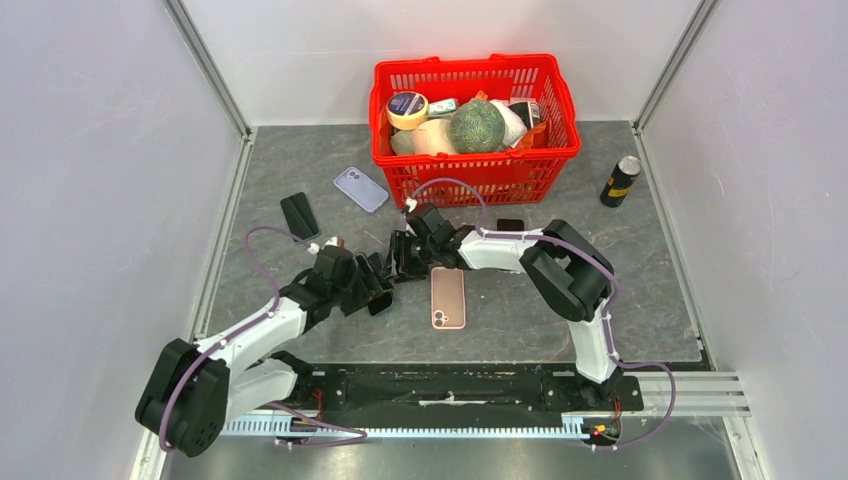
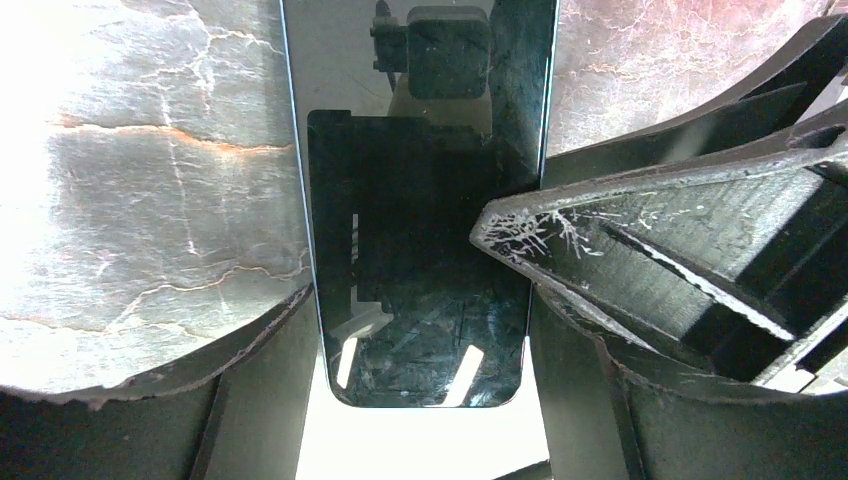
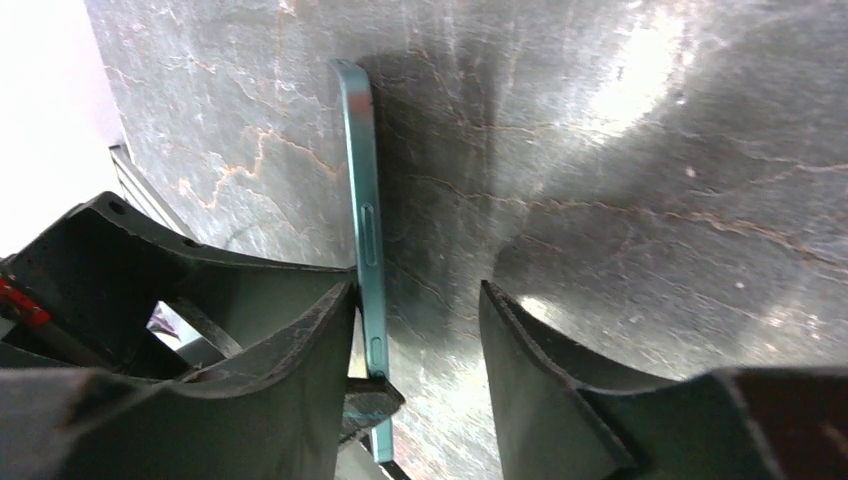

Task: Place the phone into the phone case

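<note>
The phone (image 2: 420, 200) has a dark glass screen and a teal-green edge (image 3: 362, 200). It is held up off the table. My left gripper (image 2: 420, 300) is shut on it across its width, one finger on each side. My right gripper (image 3: 418, 290) is open around the phone's thickness: its left finger lies against the phone and its right finger stands apart. One right fingertip (image 2: 560, 235) touches the screen. In the top view both grippers (image 1: 378, 288) (image 1: 402, 255) meet mid-table and hide the phone. A pink phone-shaped shell (image 1: 448, 297) lies beside them; I cannot tell whether it is the phone case.
A lilac phone-shaped thing (image 1: 360, 189) and a black one (image 1: 300, 215) lie at the back left. A red basket (image 1: 475, 165) full of goods stands at the back centre. A dark can (image 1: 620, 181) stands at the back right. A small black object (image 1: 510, 225) lies by the basket.
</note>
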`<state>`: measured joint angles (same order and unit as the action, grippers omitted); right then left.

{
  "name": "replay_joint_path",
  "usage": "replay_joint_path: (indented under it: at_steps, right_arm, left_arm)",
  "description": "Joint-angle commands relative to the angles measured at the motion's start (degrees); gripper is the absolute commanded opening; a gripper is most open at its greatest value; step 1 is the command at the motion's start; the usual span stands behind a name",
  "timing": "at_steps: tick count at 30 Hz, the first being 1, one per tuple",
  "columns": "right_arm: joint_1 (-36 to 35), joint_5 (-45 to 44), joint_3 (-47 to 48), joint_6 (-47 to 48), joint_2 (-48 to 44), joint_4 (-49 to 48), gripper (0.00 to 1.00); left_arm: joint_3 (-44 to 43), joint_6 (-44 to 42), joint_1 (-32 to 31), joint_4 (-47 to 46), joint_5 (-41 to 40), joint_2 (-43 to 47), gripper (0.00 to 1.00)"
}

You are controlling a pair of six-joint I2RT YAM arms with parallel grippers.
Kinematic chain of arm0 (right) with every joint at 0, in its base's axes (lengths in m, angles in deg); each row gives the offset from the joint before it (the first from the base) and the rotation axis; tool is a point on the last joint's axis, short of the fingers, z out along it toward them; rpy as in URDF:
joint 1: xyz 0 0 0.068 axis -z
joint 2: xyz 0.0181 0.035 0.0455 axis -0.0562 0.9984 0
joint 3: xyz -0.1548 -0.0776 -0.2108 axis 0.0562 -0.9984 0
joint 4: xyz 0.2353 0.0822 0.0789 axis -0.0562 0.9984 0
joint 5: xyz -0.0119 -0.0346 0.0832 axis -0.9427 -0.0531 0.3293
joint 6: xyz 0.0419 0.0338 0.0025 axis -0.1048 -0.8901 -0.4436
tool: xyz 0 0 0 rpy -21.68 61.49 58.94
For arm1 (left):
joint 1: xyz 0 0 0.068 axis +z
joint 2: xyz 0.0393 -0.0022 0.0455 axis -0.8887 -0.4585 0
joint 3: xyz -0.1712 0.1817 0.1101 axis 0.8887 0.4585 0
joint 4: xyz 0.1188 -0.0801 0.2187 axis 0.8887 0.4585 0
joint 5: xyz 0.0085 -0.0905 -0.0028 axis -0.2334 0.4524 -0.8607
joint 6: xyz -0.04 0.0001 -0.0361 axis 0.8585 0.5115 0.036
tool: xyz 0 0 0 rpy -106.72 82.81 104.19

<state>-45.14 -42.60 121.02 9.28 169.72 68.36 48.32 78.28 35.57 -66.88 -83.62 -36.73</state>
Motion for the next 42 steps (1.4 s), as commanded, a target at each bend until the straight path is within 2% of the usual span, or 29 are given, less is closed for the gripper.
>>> replay_joint_path:
  at_steps: [1,11,14,16,18,20,25,31,36,42]
  right_arm:
    - [-1.7,1.2,0.8,-1.5,0.8,-4.4,0.52]
    - [-2.0,3.8,-1.0,-4.2,1.3,-8.8,0.23]
    - [-2.0,3.4,-1.9,-4.5,0.4,-9.2,0.10]
    - [-1.9,3.2,-2.5,-4.5,-0.3,-9.4,0.00]
    - [-2.0,2.7,-3.3,-4.4,-1.1,-9.4,0.00]
    - [-1.9,1.5,-4.4,-4.3,-2.5,-9.4,0.00]
    - [-1.8,-2.8,-7.6,-3.4,-7.7,-8.0,0.00]
    - [-0.6,-7.3,-11.4,-2.2,-14.4,-4.9,0.00]
    - [2.6,-7.7,-16.6,-2.0,-21.3,-4.0,0.00]
    - [6.6,-9.6,-21.0,-0.3,-28.8,0.8,0.00]
  left_arm:
    - [-0.3,1.3,-0.3,-2.2,1.9,1.4,0.17]
    - [-0.7,1.1,-0.4,-0.4,3.2,4.3,0.19]
    - [-1.1,0.6,-0.4,0.9,3.5,5.5,0.35]
    - [-1.2,0.1,-0.4,1.2,3.8,6.5,0.52]
    - [-1.5,-0.4,-0.5,1.3,4.4,7.3,0.63]
    - [-2.2,-1.4,-0.8,1.5,6.0,7.9,0.70]
    - [-4.7,-4.1,-2.3,1.8,10.0,9.7,0.80]
    - [-8.1,-6.0,-5.1,1.7,13.7,9.7,0.80]
    - [-14.1,-7.8,-6.9,5.5,13.2,9.5,0.77]
    - [-18.8,-9.4,-8.7,7.1,12.7,5.4,0.74]
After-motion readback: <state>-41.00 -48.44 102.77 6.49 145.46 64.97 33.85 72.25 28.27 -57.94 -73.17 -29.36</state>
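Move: The phone is already held at its long sides by the left gripper; its middle is about 3 cm ahead and 1 cm left of that hand. From the right hand the phone's middle is some 2 cm left, 1 cm ahead and slightly lower, its right edge between the open fingers. The pink case lies 13 cm right of the right hand, 5 cm back and 3 cm down; the lavender case is 18 cm ahead and 7 cm left. Ease the right gripper about 2 cm left over the phone's right edge, closing it to pinch the phone front and back; then let the left fingers open slightly and release it. With the right, lift some 7 cm and carry right towards the pink case, turning slightly clockwise; raise the open left hand about 11 cm and rightward too, turning some 20 degrees clockwise. ##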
